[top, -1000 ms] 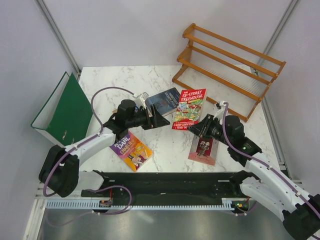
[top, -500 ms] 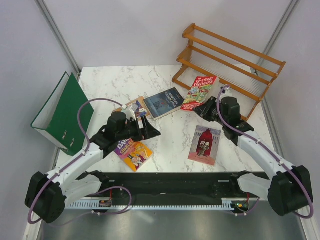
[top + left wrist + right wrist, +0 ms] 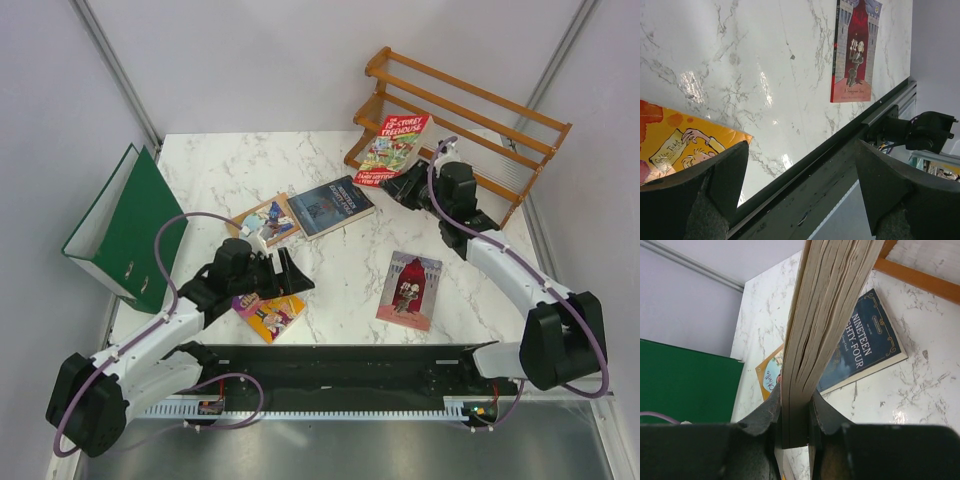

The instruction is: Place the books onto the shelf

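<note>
My right gripper (image 3: 408, 183) (image 3: 796, 412) is shut on the red cartoon-cover book (image 3: 393, 148), held up on edge in front of the shelf (image 3: 470, 118). The right wrist view shows its page edges (image 3: 825, 315) clamped between both fingers. Flat on the table lie the dark blue book (image 3: 330, 206) (image 3: 865, 347), the tan book (image 3: 265, 221), the pink book (image 3: 410, 289) (image 3: 855, 50) and the purple-and-yellow book (image 3: 270, 311) (image 3: 685, 147). My left gripper (image 3: 290, 276) (image 3: 802, 190) stands open and holds nothing, just above the purple-and-yellow book's far edge.
A large green ring binder (image 3: 130, 225) (image 3: 685, 380) stands open at the table's left edge. The black rail (image 3: 340, 375) (image 3: 840, 165) runs along the near edge. White walls close in the left, back and right sides.
The right arm has carried the red book up and back, closer to the shelf. The left arm has drawn back toward the near edge, its jaws staying wide.
</note>
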`<state>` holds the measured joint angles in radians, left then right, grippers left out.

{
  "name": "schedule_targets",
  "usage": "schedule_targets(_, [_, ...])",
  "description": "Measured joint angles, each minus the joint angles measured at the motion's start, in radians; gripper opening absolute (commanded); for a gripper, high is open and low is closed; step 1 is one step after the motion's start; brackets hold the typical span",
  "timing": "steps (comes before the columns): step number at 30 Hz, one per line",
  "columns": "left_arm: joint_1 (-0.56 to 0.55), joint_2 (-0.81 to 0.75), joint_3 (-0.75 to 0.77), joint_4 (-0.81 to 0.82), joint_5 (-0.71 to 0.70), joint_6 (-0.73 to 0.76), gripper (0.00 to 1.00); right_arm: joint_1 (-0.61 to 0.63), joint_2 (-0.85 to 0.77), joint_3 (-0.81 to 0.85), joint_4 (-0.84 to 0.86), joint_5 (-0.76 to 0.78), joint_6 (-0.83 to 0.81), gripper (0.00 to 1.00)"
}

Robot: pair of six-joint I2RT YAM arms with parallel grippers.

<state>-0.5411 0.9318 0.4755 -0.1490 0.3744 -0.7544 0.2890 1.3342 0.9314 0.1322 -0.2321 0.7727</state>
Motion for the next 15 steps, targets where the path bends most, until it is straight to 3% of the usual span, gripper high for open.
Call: schedule_targets(15, [0.0, 0.01, -0.01, -0.006, 0.001, 0.031, 0.91, -0.156, 0.172, 0.057, 0.036, -0.015, 0.044, 0.0])
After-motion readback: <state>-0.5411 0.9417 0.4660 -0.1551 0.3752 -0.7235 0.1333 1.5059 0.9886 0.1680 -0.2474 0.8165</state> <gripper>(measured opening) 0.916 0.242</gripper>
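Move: In the right hand's grip, the Treehouse book still has to go about 15 cm to the right, 13 cm ahead and some 8 cm down to reach the middle of the wooden shelf. On the table roughly 22 cm below this hand, the blue book lies 15 cm left and 3 cm ahead, the castle-cover book 20 cm back and 5 cm right. From the empty left hand, the shelf is about 34 cm ahead, 38 cm right and 2 cm above. Carrying the Treehouse book in towards the wooden shelf, the right hand goes some 5 cm forward and as much to the right, sinking about 4 cm after a level start and levelling off again at the end. The wrist swings about 10 degrees clockwise and tips slightly down, while the fingers keep their grip on the book's edge. ##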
